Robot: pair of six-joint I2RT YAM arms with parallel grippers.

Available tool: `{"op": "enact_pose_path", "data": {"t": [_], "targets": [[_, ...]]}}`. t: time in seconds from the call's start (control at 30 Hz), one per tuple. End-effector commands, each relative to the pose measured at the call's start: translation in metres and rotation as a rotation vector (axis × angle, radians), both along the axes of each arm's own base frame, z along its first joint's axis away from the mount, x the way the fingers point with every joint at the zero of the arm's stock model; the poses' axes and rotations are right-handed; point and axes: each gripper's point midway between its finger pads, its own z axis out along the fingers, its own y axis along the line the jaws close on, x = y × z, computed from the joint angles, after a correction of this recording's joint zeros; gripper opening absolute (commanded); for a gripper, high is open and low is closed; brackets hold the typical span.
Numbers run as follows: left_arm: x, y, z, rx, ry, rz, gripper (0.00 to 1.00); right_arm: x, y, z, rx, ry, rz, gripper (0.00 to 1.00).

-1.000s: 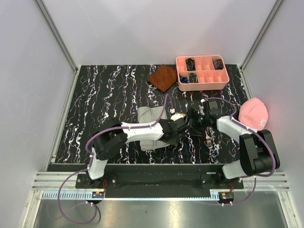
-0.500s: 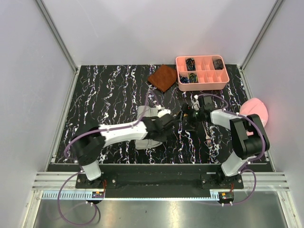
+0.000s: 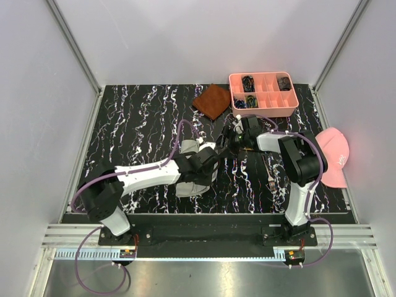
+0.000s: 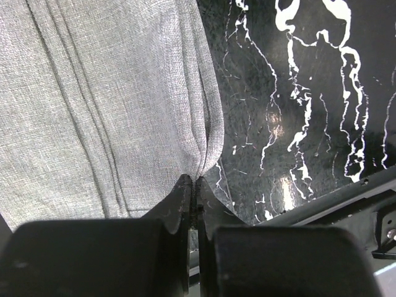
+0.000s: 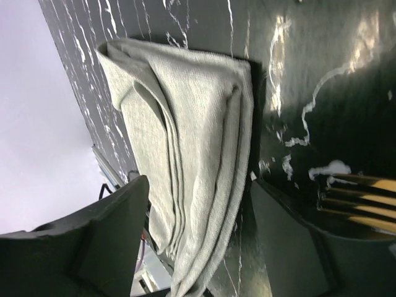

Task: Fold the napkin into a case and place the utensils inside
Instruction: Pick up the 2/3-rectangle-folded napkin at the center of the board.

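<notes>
The napkin (image 3: 187,168) lies folded into a narrow, layered grey strip on the black marbled table. My left gripper (image 3: 208,158) is shut on the strip's right edge. In the left wrist view the cloth (image 4: 105,105) puckers into the closed jaws of my left gripper (image 4: 197,180). My right gripper (image 3: 233,140) hovers open just right of the strip's far end. In its wrist view the napkin (image 5: 185,148) shows between the spread fingers (image 5: 117,232). Gold-coloured utensil tines (image 5: 362,193) show at the right edge. A silver fork (image 3: 270,170) lies to the right.
A rust-brown cloth (image 3: 212,101) and a pink compartment tray (image 3: 263,105) sit at the back. A pink cap (image 3: 333,156) lies at the table's right edge. Grey walls close in the table on three sides.
My left gripper has drawn back leftward to the napkin's right edge and shut on it. My right gripper has swung left and away from me, from beside the fork toward the napkin's far end.
</notes>
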Motion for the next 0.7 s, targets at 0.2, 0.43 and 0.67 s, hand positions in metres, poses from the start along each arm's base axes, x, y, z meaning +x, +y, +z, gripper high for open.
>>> {"op": "enact_pose_path", "data": {"t": [0.2,0.43,0.67], "targets": [[0.004,-0.012,0.032,-0.127,-0.035,-0.005,0.01,0.023,0.005,-0.001,0.0,-0.069,-0.006,0.67],[0.005,-0.012,0.043,-0.152,-0.05,-0.003,0.01,0.024,0.007,-0.001,0.008,-0.072,0.01,0.53],[0.0,-0.019,0.045,-0.181,-0.01,-0.056,0.27,0.026,0.006,0.008,0.003,-0.126,0.027,0.19]]}}
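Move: The left hand already pinches the folded napkin's right edge near its near end; the napkin's middle lies about 4 cm ahead of that hand, 4 cm left and 4 cm lower. The open right hand straddles the same edge near the far corner, with the napkin's middle some 9 cm back, 8 cm left and 3 cm down. From the right hand, the golden fork lies about 11 cm right and 2 cm back, the brown cloth 14 cm ahead and 2 cm left. Close the right fingers from wide to about a third open around the raised napkin edge near its far corner, easing that hand about 1 cm forward, then 1 cm down to get the edge between the tips. Meanwhile keep the left pinch and raise the near end of the same edge straight up, about 2.5 cm, with only a slight wrist tilt. ##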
